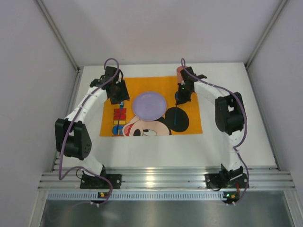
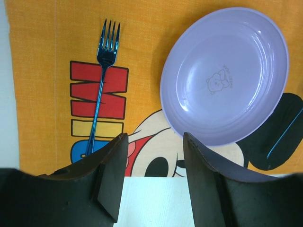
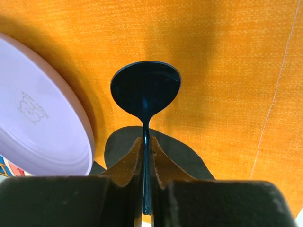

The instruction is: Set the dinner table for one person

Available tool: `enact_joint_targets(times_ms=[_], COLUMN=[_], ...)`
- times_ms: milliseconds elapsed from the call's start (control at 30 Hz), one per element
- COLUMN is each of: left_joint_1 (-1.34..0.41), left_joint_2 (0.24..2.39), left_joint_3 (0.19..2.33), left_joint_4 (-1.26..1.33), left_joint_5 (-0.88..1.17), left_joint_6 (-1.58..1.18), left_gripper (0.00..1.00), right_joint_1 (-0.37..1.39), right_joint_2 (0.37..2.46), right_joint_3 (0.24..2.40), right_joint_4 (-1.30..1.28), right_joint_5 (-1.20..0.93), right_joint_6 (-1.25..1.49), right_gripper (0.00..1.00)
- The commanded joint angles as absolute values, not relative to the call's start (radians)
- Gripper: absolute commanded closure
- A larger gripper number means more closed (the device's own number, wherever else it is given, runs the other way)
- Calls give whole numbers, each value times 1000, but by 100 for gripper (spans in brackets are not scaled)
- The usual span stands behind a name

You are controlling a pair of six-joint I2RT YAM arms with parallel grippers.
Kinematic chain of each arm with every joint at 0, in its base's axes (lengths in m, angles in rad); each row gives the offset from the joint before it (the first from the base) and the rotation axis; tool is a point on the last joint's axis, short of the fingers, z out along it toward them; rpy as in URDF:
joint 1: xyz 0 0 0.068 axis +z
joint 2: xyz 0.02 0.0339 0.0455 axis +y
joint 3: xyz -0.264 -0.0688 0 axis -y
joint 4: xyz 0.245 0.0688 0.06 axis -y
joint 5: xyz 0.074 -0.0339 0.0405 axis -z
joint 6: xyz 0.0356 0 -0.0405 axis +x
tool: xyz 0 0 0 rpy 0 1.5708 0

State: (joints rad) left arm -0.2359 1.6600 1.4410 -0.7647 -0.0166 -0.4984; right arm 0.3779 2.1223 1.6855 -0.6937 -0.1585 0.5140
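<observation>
The white dinner table [image 1: 227, 142] carries an orange mouse-print placemat [image 1: 191, 125]. A lavender plate [image 1: 149, 105] lies at the placemat's middle and also shows in the left wrist view [image 2: 225, 75]. A blue fork [image 2: 102, 85] lies left of the plate, over the red lettering. My right gripper [image 3: 147, 139] is shut on the handle of a dark blue spoon [image 3: 145, 87], right of the plate over the black ear print. In the top view it [image 1: 180, 98] hangs over the placemat's right half. My left gripper [image 2: 155, 137] is open and empty, above the placemat's left part [image 1: 116, 92].
A pink cup [image 1: 180, 70] stands behind the right gripper at the placemat's far edge. A silver ridged rail [image 1: 161, 179] runs along the table's near edge by the arm bases. Grey walls enclose the table on three sides.
</observation>
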Motion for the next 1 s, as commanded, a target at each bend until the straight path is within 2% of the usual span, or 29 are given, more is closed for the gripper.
enact_joint_targets(times_ms=[0,67,167,367,600,733,767,933,967], left_joint_1=[-230,-230,-230,-230,-230,-230,-230,-230,-230], left_joint_2=[1602,1592,1569,1543,1505,1460,1450,1359,1332], left_joint_3=[1422,1410,1387,1358,1345,1321,1313,1227,1217], left_joint_4=[-767,-764,-756,-752,-781,-769,-765,-746,-741], left_joint_5=[-43,-44,-41,-34,-52,-58,-57,-63,-57], left_joint_6=[-497,-503,-512,-523,-515,-532,-537,-540,-537], left_gripper=[45,45,45,45,44,44,44,44,42], right_joint_1=[406,420,429,437,449,469,480,514,517], right_joint_2=[2097,2079,2039,1974,1801,1694,1674,1563,1539], right_joint_3=[1718,1689,1671,1684,1703,1680,1665,1583,1568], right_joint_4=[-661,-660,-661,-684,-755,-759,-753,-738,-733], right_joint_5=[-146,-138,-120,-71,-9,-38,-54,-106,-118], right_joint_6=[528,523,500,486,469,445,437,391,400], right_gripper=[94,81,70,65,60,53,49,44,38])
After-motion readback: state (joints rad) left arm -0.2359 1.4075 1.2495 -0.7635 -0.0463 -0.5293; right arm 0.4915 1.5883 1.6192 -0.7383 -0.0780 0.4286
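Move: The right hand already has the spoon pinched near its bowl, low over the mat; the spoon's middle lies about 4 cm back and 1 cm left, about 1 cm below. From that hand the plate is some 16 cm left and 1 cm back, and the cup about 10 cm ahead and 4 cm right. The left hand, empty, has the spoon about 27 cm to its right, level with it fore and aft, some 12 cm below. Open the right gripper to a little over half and let go of the spoon's handle on the mat, easing about 1 cm left and back. Then lift straight off it by about 20 cm, drawing back some 6 cm late in the rise while the fingers tip outward about 25 degrees. Meanwhile bring the empty left gripper back about 5 cm, rising slightly, its fingers staying open. ##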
